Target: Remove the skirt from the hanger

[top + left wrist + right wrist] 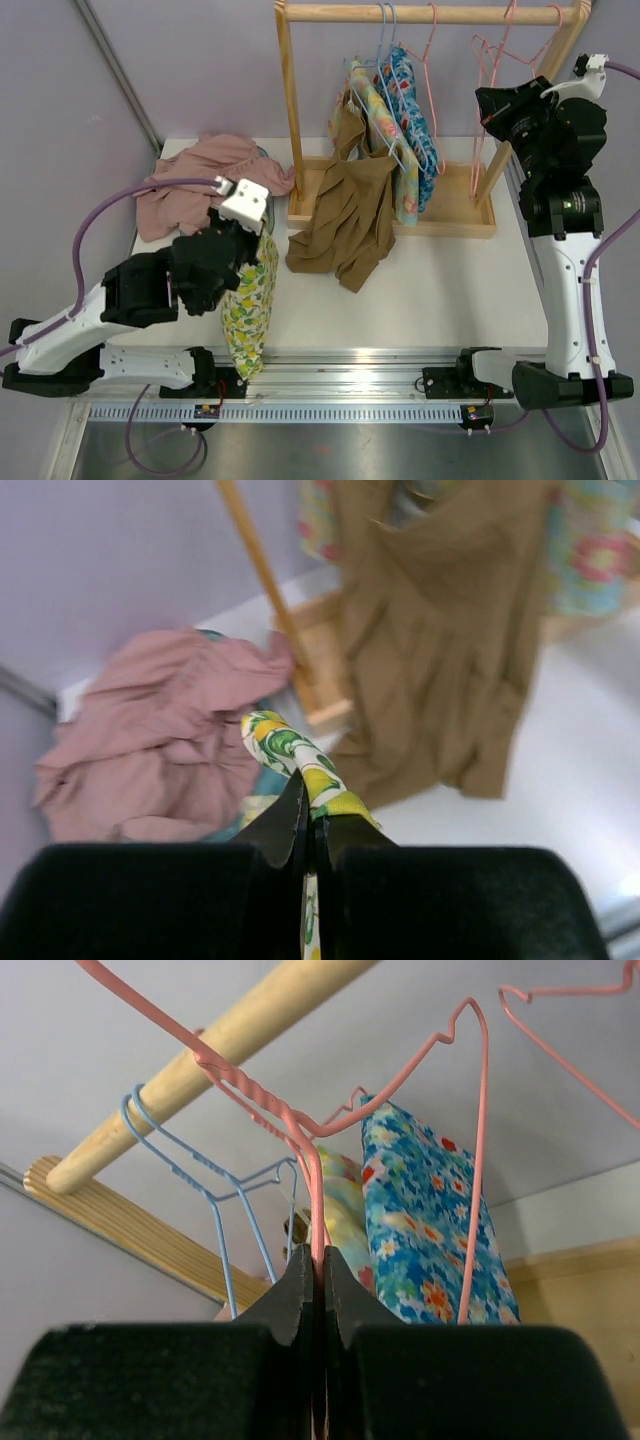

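The skirt [250, 310], yellow with a green lemon print, hangs from my left gripper [255, 240] down over the table's front edge. In the left wrist view that gripper [308, 815] is shut on a bunched fold of the skirt [298, 758]. My right gripper [484, 108] is up at the rack's right end. In the right wrist view it [318, 1260] is shut on the thin wire of a bare pink hanger [300, 1135] that hooks over the wooden rod [210, 1045]. The pink hanger [490, 60] carries no cloth.
A wooden rack [292, 120] stands at the back with a brown garment [350, 215] hanging down in front of its base. Floral garments [410, 110] hang on blue and pink hangers. A pink garment [200, 185] lies heaped at the table's left rear. A blue hanger [215, 1200] hangs left of the held one.
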Motion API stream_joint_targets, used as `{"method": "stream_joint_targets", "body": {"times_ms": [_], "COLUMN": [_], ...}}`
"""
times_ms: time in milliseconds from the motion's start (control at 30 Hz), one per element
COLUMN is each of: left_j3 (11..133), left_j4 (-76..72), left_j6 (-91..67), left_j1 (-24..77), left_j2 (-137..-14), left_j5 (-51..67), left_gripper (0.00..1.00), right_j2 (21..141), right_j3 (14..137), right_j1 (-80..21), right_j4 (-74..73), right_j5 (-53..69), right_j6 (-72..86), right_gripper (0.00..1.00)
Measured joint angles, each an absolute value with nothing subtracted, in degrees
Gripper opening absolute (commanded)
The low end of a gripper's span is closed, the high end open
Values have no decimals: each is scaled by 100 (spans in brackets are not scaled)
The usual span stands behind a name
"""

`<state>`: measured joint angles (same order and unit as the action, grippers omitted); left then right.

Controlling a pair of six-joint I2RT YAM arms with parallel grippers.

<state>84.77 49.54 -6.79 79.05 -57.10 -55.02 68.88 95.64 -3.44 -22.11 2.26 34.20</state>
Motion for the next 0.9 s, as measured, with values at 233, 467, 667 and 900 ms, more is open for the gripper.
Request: {"method": "stream_joint_targets", "body": {"times_ms": [233,467,667,900], "left_j3": [9959,12785,13163,12591], "left_j4": [4311,3927,3553,3446], "left_j6": [655,1083,899,113], "left_j1": [5867,2987,1522,462], "left_j2": [-6145,-8029,-9063,-10324], "left_j5": [-4925,-3642,-2998,-2191], "left_gripper": [0,0,0,13], "right_j2": [7964,8899,8965,8171], "right_j3": [10433,10864,10604,9568], "right_j1": [-187,257,432,491], "right_j4": [-1868,-1831,-1758,-1424], "right_j5": [198,246,279,316], "right_j6": [3369,3481,3605,3673], "right_gripper": [0,0,0,36]}}
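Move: The left hand holds the yellow floral skirt; the bin it is going to lies about 32 cm ahead, 13 cm to its left and 36 cm below, with the pink skirt heaped on it some 4 cm farther left. The rack's left post stands roughly 33 cm ahead and 6 cm right. For the right hand, gripping the empty pink hanger, its rod spot is about 14 cm ahead, 9 cm right, 4 cm up; the blue floral skirt hangs 12 cm ahead, 5 cm left, 20 cm below. Keeping its pinch on the floral skirt, the left hand swings it forward about 33 cm and left some 20 cm towards the bin, arcing up nearly 20 cm before coming down about 16 cm over the pink skirt, while the wrist turns some 40 degrees counter-clockwise. The right hand, still around the hanger's wire, reaches forward about 12 cm to the rod and drifts right, sinks some 5 cm to bring the hook onto it, then draws back about 3 cm. ##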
